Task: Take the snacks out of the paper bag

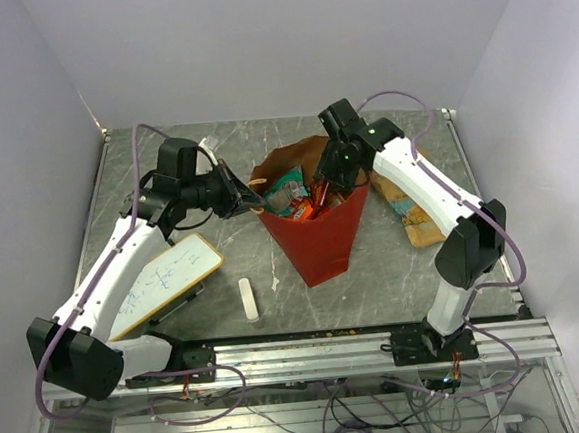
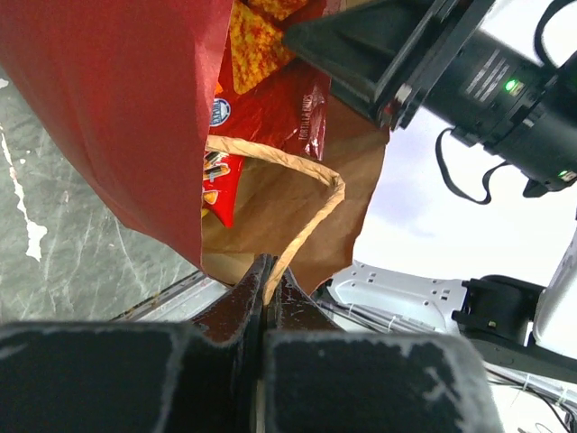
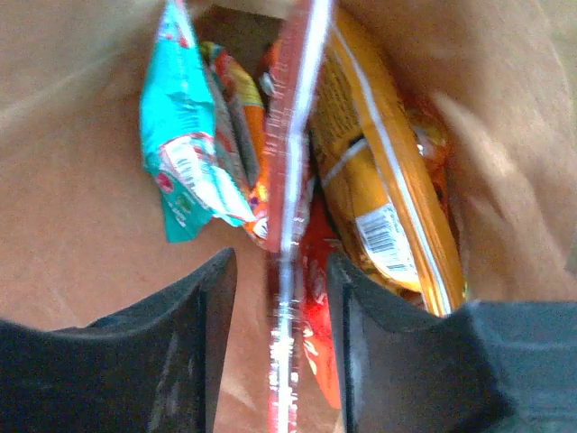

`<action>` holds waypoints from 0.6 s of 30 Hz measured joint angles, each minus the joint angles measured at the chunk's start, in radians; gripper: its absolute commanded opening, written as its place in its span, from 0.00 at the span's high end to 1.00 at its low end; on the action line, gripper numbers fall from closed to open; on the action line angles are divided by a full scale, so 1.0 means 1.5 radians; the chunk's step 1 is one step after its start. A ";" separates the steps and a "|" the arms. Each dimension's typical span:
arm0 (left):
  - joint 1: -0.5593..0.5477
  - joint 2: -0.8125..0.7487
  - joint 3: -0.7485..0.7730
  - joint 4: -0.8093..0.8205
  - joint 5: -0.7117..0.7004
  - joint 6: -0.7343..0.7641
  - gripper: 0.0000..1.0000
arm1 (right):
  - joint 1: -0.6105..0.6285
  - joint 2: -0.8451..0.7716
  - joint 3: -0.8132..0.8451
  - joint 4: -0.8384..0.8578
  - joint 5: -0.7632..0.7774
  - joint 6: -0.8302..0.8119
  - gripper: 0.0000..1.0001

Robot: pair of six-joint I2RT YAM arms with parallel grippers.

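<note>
The paper bag [image 1: 316,239], red outside and brown inside [image 3: 72,225], stands open at mid-table. My left gripper [image 1: 251,201] is shut on its tan twisted handle [image 2: 306,216] at the bag's left rim, fingertips pressed together [image 2: 266,271]. My right gripper [image 1: 323,196] reaches down into the bag's mouth. Its jaws [image 3: 281,307] stand apart on either side of a red snack packet's sealed edge [image 3: 293,180], with a gap on each side. A teal packet [image 3: 180,153] sits to its left and an orange-yellow packet [image 3: 379,180] to its right. Red packets [image 2: 270,99] show in the left wrist view.
An orange-tan packet [image 1: 415,217] lies on the table to the right of the bag, under the right arm. A white whiteboard [image 1: 164,281] lies front left, and a small white eraser bar [image 1: 248,300] sits near the front edge.
</note>
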 measured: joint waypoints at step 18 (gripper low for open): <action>-0.011 -0.041 0.031 -0.013 -0.021 0.037 0.93 | 0.039 -0.001 0.174 -0.034 0.034 0.054 1.00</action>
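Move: The red chip bag stands in the paper bag with its upper edge already between the right hand's open fingers, its middle about 2 cm left, 1 cm back and 7 cm below. The teal snack lies some 10 cm left, level ahead, and the yellow snack roughly 2 cm right and 3 cm back, both about 10 cm down. From the left hand, the chip bag is about 14 cm right, 1 cm ahead and 5 cm below. Right fingers pinch the chip bag's edge, lifting it about 9 cm; left, still gripping the handle, rises 3. ##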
